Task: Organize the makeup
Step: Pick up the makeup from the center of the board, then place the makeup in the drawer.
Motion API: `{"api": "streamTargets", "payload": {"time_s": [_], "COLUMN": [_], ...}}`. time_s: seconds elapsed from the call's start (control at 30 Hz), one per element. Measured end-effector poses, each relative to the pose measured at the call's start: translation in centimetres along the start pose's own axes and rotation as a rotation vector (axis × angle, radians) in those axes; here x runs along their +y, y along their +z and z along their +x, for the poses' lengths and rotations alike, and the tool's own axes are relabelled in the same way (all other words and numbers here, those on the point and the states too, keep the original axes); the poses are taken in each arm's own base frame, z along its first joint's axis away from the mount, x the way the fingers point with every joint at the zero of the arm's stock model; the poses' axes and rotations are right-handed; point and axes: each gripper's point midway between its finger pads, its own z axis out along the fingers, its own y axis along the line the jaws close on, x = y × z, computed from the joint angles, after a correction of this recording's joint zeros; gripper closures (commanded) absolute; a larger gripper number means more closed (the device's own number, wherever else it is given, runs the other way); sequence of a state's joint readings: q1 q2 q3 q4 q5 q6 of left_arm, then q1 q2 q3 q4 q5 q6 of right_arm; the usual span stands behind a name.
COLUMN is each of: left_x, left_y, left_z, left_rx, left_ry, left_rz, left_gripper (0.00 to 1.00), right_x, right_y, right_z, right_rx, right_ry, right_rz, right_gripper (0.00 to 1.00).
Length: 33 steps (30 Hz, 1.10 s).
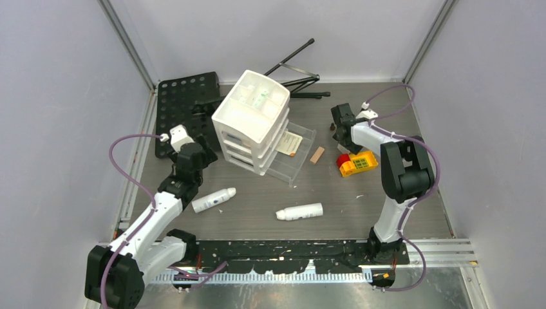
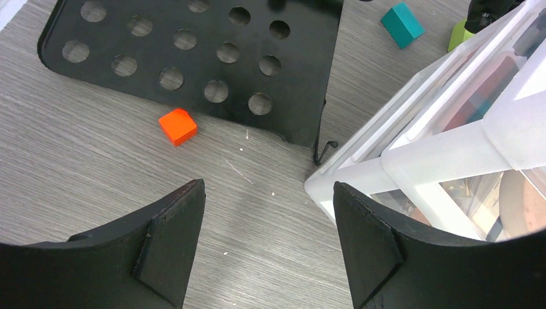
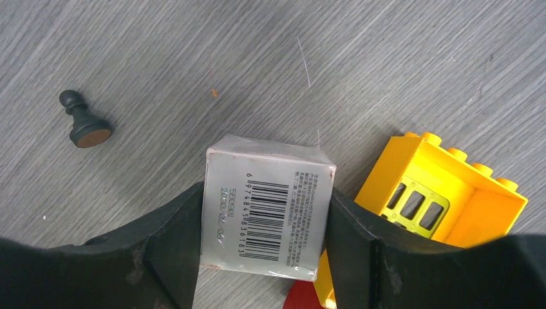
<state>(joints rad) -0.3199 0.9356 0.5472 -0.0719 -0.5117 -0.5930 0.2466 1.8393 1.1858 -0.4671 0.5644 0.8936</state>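
My right gripper (image 3: 265, 190) is shut on a small silver box with a barcode label (image 3: 267, 206), low over the table beside the red-and-yellow block (image 3: 438, 193). In the top view this gripper (image 1: 339, 132) is right of the white drawer organizer (image 1: 251, 119). Two white bottles (image 1: 214, 200) (image 1: 299, 211) lie on the table in front. My left gripper (image 2: 268, 187) is open and empty over bare table, at the organizer's left front corner (image 2: 360, 180); in the top view it is at the organizer's left (image 1: 205, 154). A peach compact (image 2: 521, 206) shows inside a drawer.
A clear drawer (image 1: 293, 151) stands pulled out. A tan wooden block (image 1: 317, 154) lies beside it. A black perforated plate (image 2: 193, 51) lies at the back left, an orange cube (image 2: 178, 126) at its edge. A black pawn (image 3: 84, 119) lies left of the box. Teal (image 2: 401, 24) and green (image 2: 458, 35) blocks lie behind.
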Motion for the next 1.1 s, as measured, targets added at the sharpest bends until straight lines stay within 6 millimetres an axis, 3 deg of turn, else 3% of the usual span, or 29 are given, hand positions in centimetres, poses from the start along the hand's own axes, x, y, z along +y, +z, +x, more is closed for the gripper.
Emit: {"api": "streamTargets", "payload": {"time_s": [0.2, 0.33, 0.57, 0.7, 0.8, 0.93, 1.1], "left_x": [0.0, 0.0, 0.0, 0.0, 0.0, 0.0, 0.0], "left_y": [0.0, 0.0, 0.0, 0.0, 0.0, -0.1, -0.1], "left_z": [0.0, 0.0, 0.0, -0.1, -0.1, -0.1, -0.1], "left_rx": [0.0, -0.001, -0.001, -0.002, -0.002, -0.003, -0.003], "left_ry": [0.0, 0.0, -0.001, -0.001, -0.001, -0.003, -0.003], "left_rz": [0.0, 0.0, 0.001, 0.002, 0.002, 0.002, 0.002], "left_gripper": [0.25, 0.25, 0.25, 0.25, 0.25, 0.25, 0.25], "right_x": [0.1, -0.1, -0.1, 1.2, 3.0, 6.1, 8.7], "right_y": [-0.3, -2.2, -10.6, -15.0, -17.3, -19.7, -22.0], "right_z": [-0.2, -1.3, -5.7, -6.1, -4.7, -0.9, 7.2], "right_rx": [0.001, -0.021, -0.129, -0.148, -0.107, 0.018, 0.103], "right_ry": [-0.026, -0.033, 0.037, 0.028, -0.016, -0.152, -0.507], "right_rz": [-0.014, -0.057, -0.333, -0.579, -0.771, -1.025, -1.198], "right_gripper": [0.81, 0.88, 0.98, 1.0, 1.0, 0.99, 1.0]}}
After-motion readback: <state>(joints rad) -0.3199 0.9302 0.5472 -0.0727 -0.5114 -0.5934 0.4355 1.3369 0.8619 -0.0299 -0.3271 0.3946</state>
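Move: The right hand already has the small boxed makeup between its fingers at the table; the open clear drawer lies about 21 cm to its left and 2 cm back, roughly level. The brown block is some 11 cm left and 3 back, the pawn 9 ahead and 4 left, the yellow toy 7 back and 6 right. From the left hand the drawer is about 38 cm right, 12 below. The right hand lifts the gripped makeup about 16 cm, then swings left and back to the drawer, turning counter-clockwise. ##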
